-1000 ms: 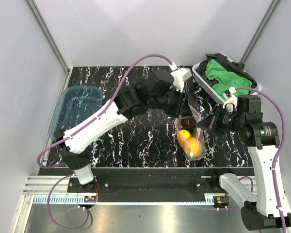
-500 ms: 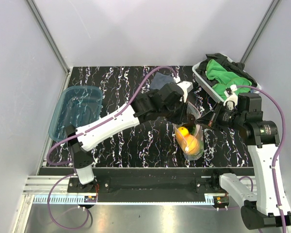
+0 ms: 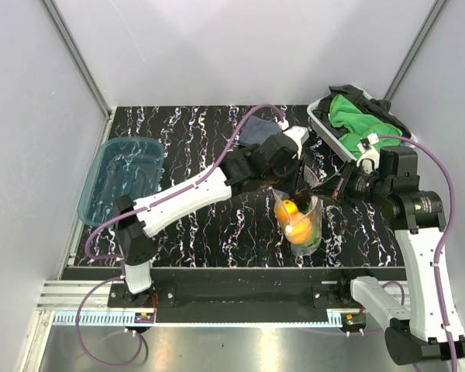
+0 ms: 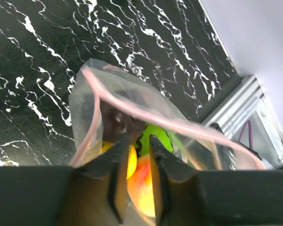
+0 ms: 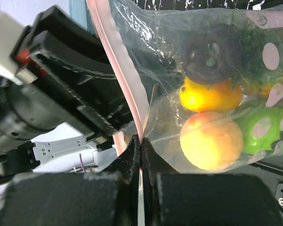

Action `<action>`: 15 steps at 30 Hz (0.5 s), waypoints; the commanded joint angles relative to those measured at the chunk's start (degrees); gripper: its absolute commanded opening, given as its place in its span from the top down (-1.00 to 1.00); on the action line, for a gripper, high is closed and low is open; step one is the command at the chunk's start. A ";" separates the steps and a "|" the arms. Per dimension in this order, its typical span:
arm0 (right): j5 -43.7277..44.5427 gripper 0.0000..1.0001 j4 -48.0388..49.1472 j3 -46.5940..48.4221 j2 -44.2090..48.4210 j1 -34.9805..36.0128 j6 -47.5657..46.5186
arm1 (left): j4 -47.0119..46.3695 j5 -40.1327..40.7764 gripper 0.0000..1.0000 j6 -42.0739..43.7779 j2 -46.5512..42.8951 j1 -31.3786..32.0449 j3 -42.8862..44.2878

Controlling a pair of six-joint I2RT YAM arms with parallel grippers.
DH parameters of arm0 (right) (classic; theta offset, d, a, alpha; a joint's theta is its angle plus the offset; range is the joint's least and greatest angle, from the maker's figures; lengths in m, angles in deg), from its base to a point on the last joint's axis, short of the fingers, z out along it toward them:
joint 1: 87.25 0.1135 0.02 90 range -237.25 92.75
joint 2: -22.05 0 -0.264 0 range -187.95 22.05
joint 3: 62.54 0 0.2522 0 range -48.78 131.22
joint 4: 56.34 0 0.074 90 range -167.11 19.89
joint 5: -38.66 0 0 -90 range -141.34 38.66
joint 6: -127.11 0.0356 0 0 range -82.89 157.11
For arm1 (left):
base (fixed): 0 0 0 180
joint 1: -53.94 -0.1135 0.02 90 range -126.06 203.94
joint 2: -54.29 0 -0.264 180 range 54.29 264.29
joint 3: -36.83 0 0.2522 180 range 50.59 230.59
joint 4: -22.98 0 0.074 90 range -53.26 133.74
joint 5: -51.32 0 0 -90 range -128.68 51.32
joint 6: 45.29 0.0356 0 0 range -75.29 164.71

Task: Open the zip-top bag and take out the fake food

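Observation:
The clear zip-top bag (image 3: 311, 235) stands upright at the table's front right, mouth open upward. My right gripper (image 5: 140, 141) is shut on its pink zip strip (image 5: 125, 84) at the right rim. My left gripper (image 4: 137, 147) reaches down into the mouth, jaws a little apart. The fake food lies below its fingertips (image 4: 121, 149): a dark piece (image 4: 114, 120), a green ball (image 4: 156, 134), a yellow piece (image 4: 131, 162) and a peach-coloured one (image 4: 144, 188) showing through the gap. Nothing is plainly clamped in my left gripper. Through the bag wall the right wrist view shows the peach piece (image 5: 210, 141) and an orange one (image 5: 210, 96).
A translucent blue tub (image 3: 124, 174) sits at the left edge. A white basket (image 3: 322, 118) with green cloths (image 3: 360, 124) stands at the back right. A dark grey cloth (image 3: 256, 130) lies behind my left arm. A metal rail (image 3: 232, 293) runs along the near edge.
My left arm moved lower over the bag and its fingers went down into the mouth. The bag stayed upright and shifted slightly. My right gripper kept its hold on the rim.

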 commanded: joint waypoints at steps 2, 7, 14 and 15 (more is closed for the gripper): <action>-1.84 1.00 2.56 1.81 -0.53 0.30 0.87 | -4.46 3.69 0.19 0.80 2.03 -0.50 -0.50; -1.93 1.00 2.65 1.81 -1.05 0.30 0.52 | -4.64 4.13 -0.01 2.12 3.62 -0.59 -1.11; -2.02 1.00 2.48 0.93 -0.79 0.39 0.61 | -4.64 7.20 -0.36 3.43 5.11 -0.68 -1.90; -2.01 1.00 2.48 0.84 -0.79 0.30 0.52 | -4.64 7.47 -0.42 3.35 5.11 -0.59 -2.08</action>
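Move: The left hand is at the bag's mouth. The dark fruit lies some 11 cm below it, about 3 cm ahead and 3 cm right. The peach sits about 8 cm back of the dark fruit and 2 cm left of it. The orange fruit is level with the hand fore and aft, 2 cm left; both lie about as deep. From the right hand, holding the rim, the dark fruit is 2 cm ahead, 3 cm left and 13 cm below. Left hand sinks about 4 cm and eases 2 cm forward into the bag, fingers spreading; right keeps pinching the rim. ##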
